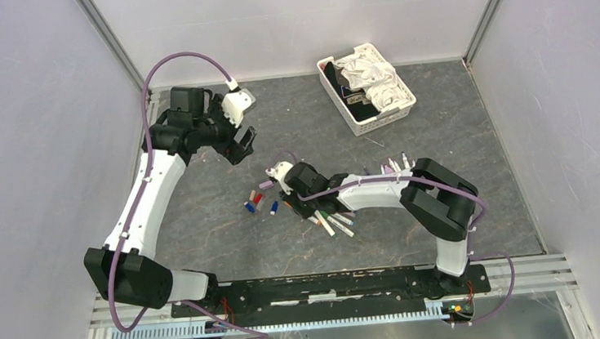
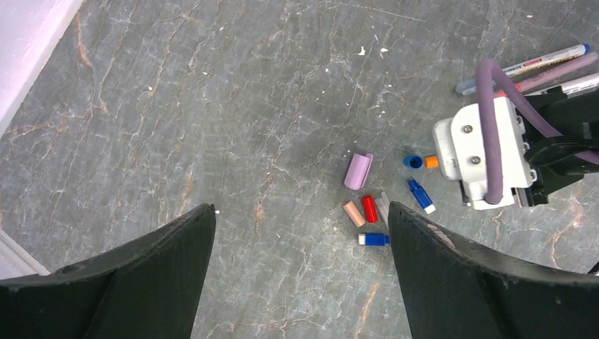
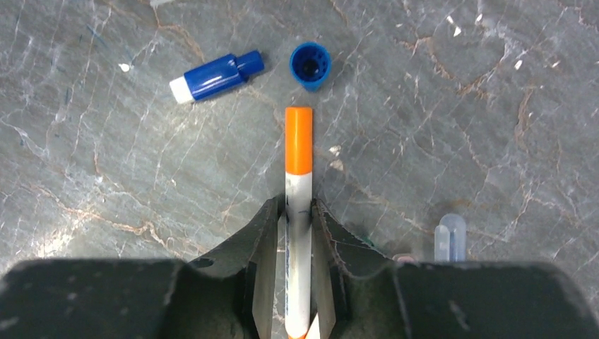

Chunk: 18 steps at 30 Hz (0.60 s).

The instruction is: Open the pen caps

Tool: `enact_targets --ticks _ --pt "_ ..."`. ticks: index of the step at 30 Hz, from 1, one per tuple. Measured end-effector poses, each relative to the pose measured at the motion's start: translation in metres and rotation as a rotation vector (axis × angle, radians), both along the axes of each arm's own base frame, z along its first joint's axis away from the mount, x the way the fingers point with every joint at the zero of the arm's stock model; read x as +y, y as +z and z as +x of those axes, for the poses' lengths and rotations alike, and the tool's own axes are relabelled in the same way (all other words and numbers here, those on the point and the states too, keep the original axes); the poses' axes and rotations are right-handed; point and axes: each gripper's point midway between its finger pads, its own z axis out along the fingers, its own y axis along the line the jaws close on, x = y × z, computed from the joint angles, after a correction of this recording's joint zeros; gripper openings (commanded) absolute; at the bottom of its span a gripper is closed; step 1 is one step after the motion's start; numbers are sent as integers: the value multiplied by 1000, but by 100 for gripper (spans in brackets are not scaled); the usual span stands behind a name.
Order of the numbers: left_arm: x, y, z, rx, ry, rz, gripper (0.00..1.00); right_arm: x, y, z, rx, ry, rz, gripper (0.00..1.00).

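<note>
My right gripper (image 3: 298, 212) is shut on the white barrel of a pen (image 3: 298, 240), low over the table. Its orange cap (image 3: 298, 140) sticks out ahead of the fingers. Just beyond it, a blue cap (image 3: 310, 65) stands on end and a blue cap with a white tip (image 3: 215, 76) lies flat. Red (image 2: 369, 209), pink (image 2: 353, 213), lilac (image 2: 358, 171) and blue (image 2: 374, 239) loose caps lie together below my left gripper (image 2: 300, 208). That gripper is open, empty and raised above the table at the back left (image 1: 241, 146). More pens (image 1: 330, 220) lie under the right arm.
A white basket (image 1: 355, 120) of cloth stands at the back right. A second group of pens (image 1: 394, 164) lies beside the right arm's elbow. A clear cap (image 3: 450, 239) rests to the right of the right fingers. White walls enclose the table on three sides.
</note>
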Motion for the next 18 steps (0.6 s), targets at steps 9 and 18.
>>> enact_targets --ticks 9,18 --pt "-4 -3 -9 23 -49 -6 97 -14 0 -22 4 7 -8 19" --pt "-11 -11 -31 75 -168 -5 98 -23 5 -36 41 30 -3 0"
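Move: The orange-capped marker already lies loosely between the right hand's slightly open fingers, its middle about 1 cm back, 1 cm right and 1 cm below. The upright blue cap stands some 5 cm ahead and 5 cm left of that hand, the lying blue cap about 2 cm ahead and 7 cm left, and the green-capped marker 3 cm back and 6 cm right. From the left hand, the orange-capped marker is roughly 9 cm back, 15 cm right and 23 cm below. Back and to the right, close over the table, the right hand travels about 4 cm away from the upright blue cap, first with its fingers still astride the orange-capped marker, then shutting them on the white barrel nearer the tail and just starting to rise. Meanwhile the left hand, wide open and high, draws back some 3 cm, sinking slightly and turning about 10 degrees clockwise. ##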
